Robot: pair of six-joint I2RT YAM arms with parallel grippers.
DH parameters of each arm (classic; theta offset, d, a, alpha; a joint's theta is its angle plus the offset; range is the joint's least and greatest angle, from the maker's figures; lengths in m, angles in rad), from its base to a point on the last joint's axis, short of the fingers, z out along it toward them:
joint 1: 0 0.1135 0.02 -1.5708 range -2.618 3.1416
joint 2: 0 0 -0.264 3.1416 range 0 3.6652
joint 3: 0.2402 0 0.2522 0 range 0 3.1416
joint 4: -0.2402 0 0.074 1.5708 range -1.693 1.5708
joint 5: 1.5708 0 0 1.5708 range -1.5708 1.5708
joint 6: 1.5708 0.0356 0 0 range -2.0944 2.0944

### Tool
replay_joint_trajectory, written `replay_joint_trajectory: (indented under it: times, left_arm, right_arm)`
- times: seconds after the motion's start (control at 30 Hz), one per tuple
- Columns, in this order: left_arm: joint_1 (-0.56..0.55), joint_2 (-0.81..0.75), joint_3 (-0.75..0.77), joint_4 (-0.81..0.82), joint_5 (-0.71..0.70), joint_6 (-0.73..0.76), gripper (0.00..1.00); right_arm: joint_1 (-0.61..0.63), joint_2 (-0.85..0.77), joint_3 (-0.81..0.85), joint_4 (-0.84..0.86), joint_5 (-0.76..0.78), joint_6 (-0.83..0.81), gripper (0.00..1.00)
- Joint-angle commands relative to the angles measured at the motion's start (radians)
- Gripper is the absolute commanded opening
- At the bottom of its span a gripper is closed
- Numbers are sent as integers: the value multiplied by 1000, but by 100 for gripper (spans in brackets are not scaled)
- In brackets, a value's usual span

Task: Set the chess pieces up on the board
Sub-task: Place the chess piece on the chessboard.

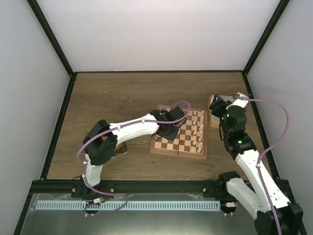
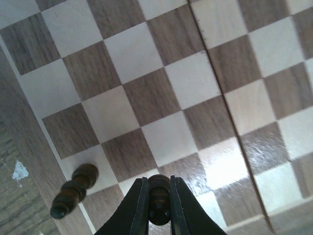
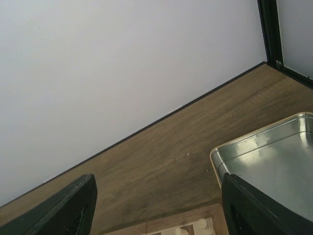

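Observation:
The board (image 1: 182, 142) lies mid-table, with cream chess pieces (image 1: 197, 128) standing in rows along its right side. My left gripper (image 2: 159, 185) hovers over the board's (image 2: 146, 98) left part, shut on a dark brown chess piece (image 2: 159, 198) that stands upright between the fingers. A second dark piece (image 2: 73, 192) stands upright at the board's edge, left of the gripper. My right gripper (image 3: 159, 213) is open and empty, raised beyond the board's far right corner, beside the silver tin (image 3: 274, 166). Two cream pieces (image 3: 190, 229) peek in at the bottom.
A gold tin (image 1: 119, 150) sits under the left arm's elbow, left of the board. The silver tin (image 1: 213, 119) stands right of the board under the right wrist. Grey walls and black posts enclose the wooden table (image 1: 117, 98).

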Motion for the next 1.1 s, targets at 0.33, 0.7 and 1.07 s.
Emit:
replay_joint_trajectory:
  times: [0.33, 0.7, 1.07]
  left_arm:
    - [32, 48, 16, 0, -66, -20, 8]
    - [34, 64, -19, 30, -36, 4, 12]
    - [34, -1, -11, 36, -7, 45, 32]
  right_arm:
    - [5, 31, 4, 39, -71, 6, 72]
    - [4, 39, 4, 36, -86, 6, 72]
    - [4, 20, 17, 29, -96, -1, 72]
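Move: The left hand already holds a dark chess piece just over the board; the empty dark square it is meant for, second from the board's left edge, lies about 2 cm ahead, 1 cm to the left and some 5 cm below. The dark piece already standing is about 2 cm ahead and 4 cm left, and the nearest white piece about 1 cm ahead and 12 cm right. From the idle right hand that square is roughly 23 cm left, 5 cm back and 25 cm below. The left hand, fingers pointing down and shut on the dark piece, eases down, forward and left together, about 1.5 cm each way, bringing the piece over the empty dark square just to the right of the standing dark piece. It then all but pauses before sinking nearly another centimetre to set the piece down, and the fingers open to roughly a third of their range, letting go and staying low around the piece's head with the wrist hardly turning. ##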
